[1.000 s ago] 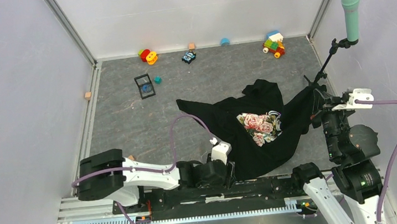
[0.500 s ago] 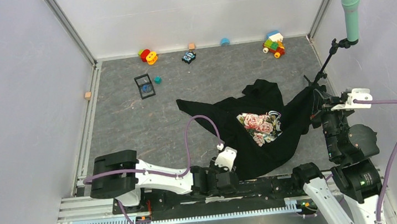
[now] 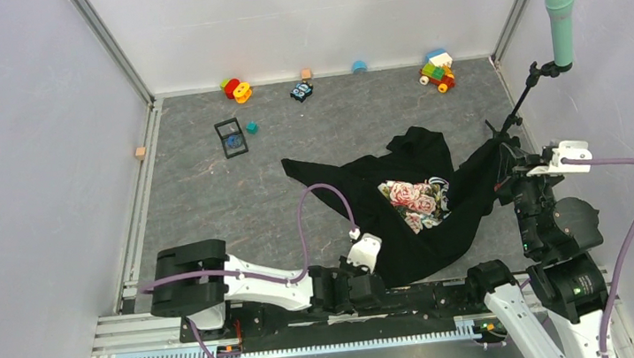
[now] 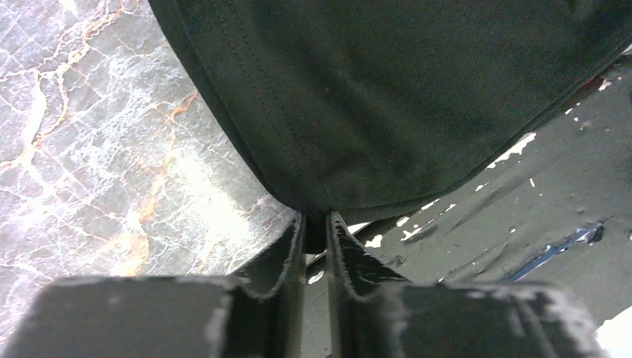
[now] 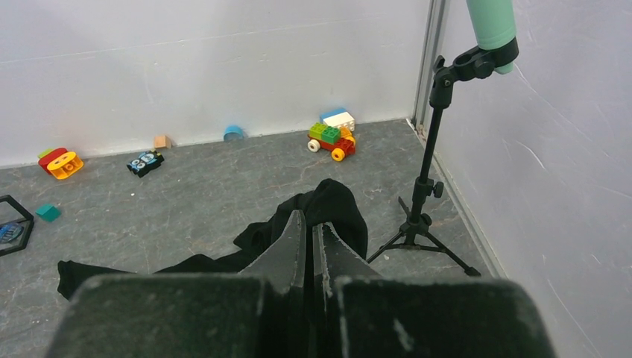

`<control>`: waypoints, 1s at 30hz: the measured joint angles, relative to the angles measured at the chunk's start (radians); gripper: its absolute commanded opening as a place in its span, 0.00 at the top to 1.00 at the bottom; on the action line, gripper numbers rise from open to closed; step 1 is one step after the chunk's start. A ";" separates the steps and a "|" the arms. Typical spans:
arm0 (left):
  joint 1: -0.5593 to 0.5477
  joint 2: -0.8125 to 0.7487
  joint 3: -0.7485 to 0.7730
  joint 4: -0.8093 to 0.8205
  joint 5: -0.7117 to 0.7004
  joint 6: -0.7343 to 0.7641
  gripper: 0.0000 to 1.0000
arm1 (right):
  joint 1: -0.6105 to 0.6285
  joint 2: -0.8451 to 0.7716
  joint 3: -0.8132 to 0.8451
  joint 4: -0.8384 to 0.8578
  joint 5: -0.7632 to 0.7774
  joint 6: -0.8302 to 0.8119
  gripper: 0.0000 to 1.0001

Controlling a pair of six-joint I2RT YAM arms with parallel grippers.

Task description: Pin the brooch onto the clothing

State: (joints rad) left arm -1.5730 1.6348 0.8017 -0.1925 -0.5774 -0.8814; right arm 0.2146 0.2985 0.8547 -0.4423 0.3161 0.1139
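Note:
The clothing point(image 3: 359, 192), a black T-shirt with a rose print point(image 3: 416, 202), lies crumpled right of the table's middle. My left gripper point(image 3: 381, 281) is low at the near edge. In the left wrist view its jaws point(image 4: 317, 224) are pinched on the near hem of the clothing point(image 4: 387, 89). The right gripper point(image 3: 506, 166) is shut on the shirt's right edge and holds it off the table. Black cloth point(image 5: 335, 205) shows past its tips point(image 5: 308, 224). The brooch point(image 3: 232, 140), a small blue disc, rests inside a black square frame case point(image 3: 229, 125) at the back left, also visible as a blue brooch point(image 5: 9, 232) in the right wrist view.
A teal cube point(image 3: 252, 128) sits beside the case. Toys line the back wall: a red-yellow piece point(image 3: 236, 89), a small car point(image 3: 301, 91), a brick vehicle point(image 3: 436, 71). A teal microphone point(image 3: 560, 9) on a tripod stand point(image 5: 421, 216) is close to the right gripper. White walls enclose the table.
My left arm dipped a little at the shirt's hem, and its jaws narrowed onto the cloth. The right arm and the shirt's raised edge stayed put.

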 measured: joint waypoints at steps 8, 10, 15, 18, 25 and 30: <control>0.022 -0.031 -0.015 0.000 0.009 -0.004 0.98 | 0.000 0.004 -0.029 0.011 0.017 -0.001 1.00; 0.070 -0.083 -0.029 -0.010 0.037 0.010 0.98 | 0.000 0.012 -0.063 0.026 0.023 0.010 1.00; 0.310 -0.245 -0.028 -0.018 0.145 0.097 0.98 | 0.000 0.151 -0.127 0.052 -0.001 0.038 1.00; 0.483 -0.336 0.013 -0.061 0.215 0.177 0.98 | 0.000 0.312 -0.123 0.079 -0.020 0.047 1.00; 0.822 -0.402 0.400 -0.240 0.344 0.377 0.98 | 0.001 0.603 0.177 0.051 -0.011 0.036 1.00; 0.945 -0.393 0.800 -0.346 0.363 0.491 0.98 | 0.002 0.705 0.594 0.087 -0.001 -0.008 1.00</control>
State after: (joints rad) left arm -0.6281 1.2419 1.6012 -0.5385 -0.2142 -0.3908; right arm 0.2161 1.0031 1.4483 -0.3557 0.3153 0.1062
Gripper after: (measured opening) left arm 0.043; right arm 0.018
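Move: The near left corner of the clothing's hem lies right at the left hand's half-open fingers, just above the table's near edge. From there the rose print is about 18 cm ahead and 12 cm to the right, and the free sleeve tip roughly 32 cm ahead and 17 cm left. The right hand already holds the other side of the clothing up high; from it, that hem corner lies some 23 cm left, 12 cm back and 34 cm below. Pinching the hem corner, the left fingers close fully, then that hand sweeps up nearly 40 cm and forward about 25 cm, drifting left, as the wrist swings its fingers up from steeply downward and turns somewhat counter-clockwise. The right hand keeps its grip, dips about 11 cm while moving forward, then whips up past its starting height, ending some 13 cm farther out. ##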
